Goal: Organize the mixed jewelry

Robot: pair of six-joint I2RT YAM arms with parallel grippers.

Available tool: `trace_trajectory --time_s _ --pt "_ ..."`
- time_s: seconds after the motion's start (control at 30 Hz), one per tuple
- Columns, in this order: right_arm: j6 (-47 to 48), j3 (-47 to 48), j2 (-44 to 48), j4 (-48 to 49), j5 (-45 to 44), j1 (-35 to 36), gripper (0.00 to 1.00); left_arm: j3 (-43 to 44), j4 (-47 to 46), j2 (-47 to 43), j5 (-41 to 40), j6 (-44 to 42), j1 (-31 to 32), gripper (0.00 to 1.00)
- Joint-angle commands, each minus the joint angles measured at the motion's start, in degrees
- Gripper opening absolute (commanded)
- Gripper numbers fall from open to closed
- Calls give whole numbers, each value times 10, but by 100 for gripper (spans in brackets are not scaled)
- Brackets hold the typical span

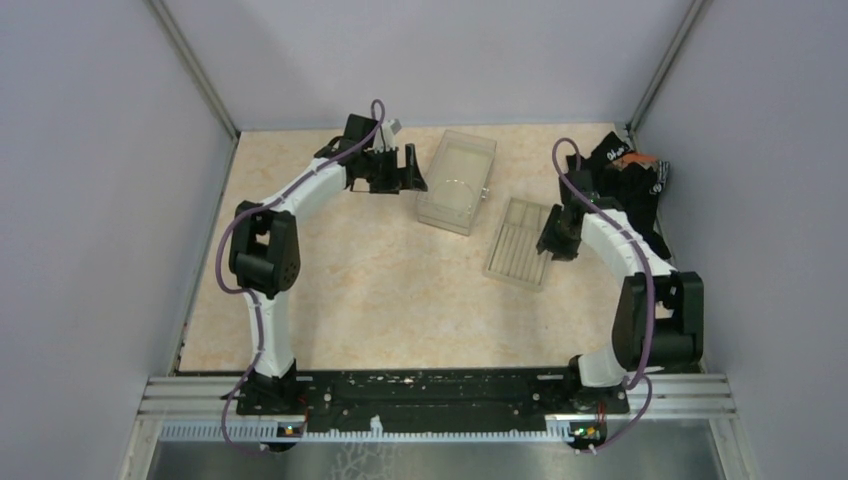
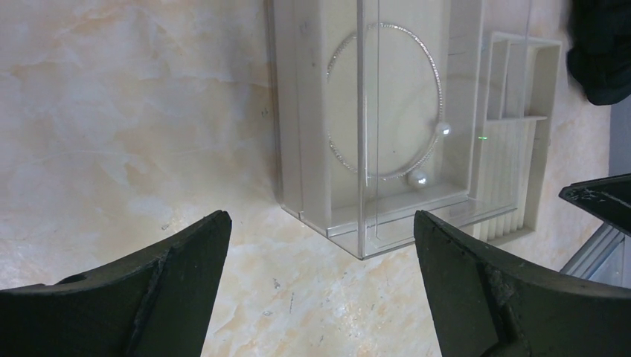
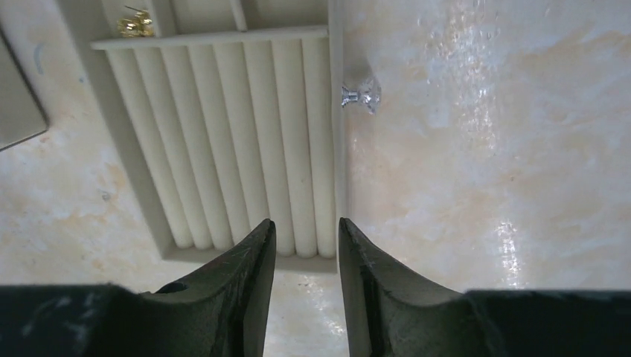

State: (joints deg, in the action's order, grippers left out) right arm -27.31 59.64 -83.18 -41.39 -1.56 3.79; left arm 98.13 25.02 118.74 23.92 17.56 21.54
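A thin silvery loop (image 2: 385,100) with two pearl beads lies flat inside a clear plastic box (image 1: 457,182). My left gripper (image 2: 321,217) hangs wide open just short of the box's near corner, with only table between its fingers. To the right lies a beige ridged tray (image 3: 245,134) with a small gold piece (image 3: 135,24) in one of its far compartments. A tiny clear crystal knob is fixed to the tray's right wall. My right gripper (image 3: 306,227) hovers over the tray's near edge, its jaws a little apart and holding nothing.
A black cloth heap (image 1: 630,180) lies at the back right, behind the right arm. The clear box and the beige tray (image 1: 520,243) sit side by side mid-table. Grey walls enclose the table on three sides.
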Motion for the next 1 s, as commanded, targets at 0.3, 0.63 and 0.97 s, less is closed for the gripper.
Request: trace_trajectory --time_s 0.3,0.63,0.97 --pt "-45 -22 -74 83 -42 2 25 -26 -36 -32 -12 10 3 99" --pt "-26 -22 -86 84 -54 2 24 -45 -36 -48 -18 11 3 99" --pt "-9 -40 -96 102 -51 2 12 -46 -37 -46 -13 16 4 99"
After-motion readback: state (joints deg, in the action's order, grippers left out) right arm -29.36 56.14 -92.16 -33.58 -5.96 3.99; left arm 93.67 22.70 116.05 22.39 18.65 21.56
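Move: The grooved tray lies under and to the left of the right hand: its middle is about 4 cm ahead, 4 cm left and 7 cm below. The tray's glass knob sticks out from its right wall, some 4 cm ahead and 2 cm right. The clear case stands about 16 cm ahead and 18 cm left, the black cloth 13 cm ahead and 17 cm right. From the left hand the tray is roughly 12 cm back, 23 cm right and 11 cm down. The tray's right side wall, just short of the glass knob, is what the right hand sinks onto: nearly straight down by about 6 cm, quick at first and then easing, with barely any turn of the wrist. The fingers narrow from part open to nearly shut, ending with one fingertip inside the tray and the other outside, the rim pinched between them. ##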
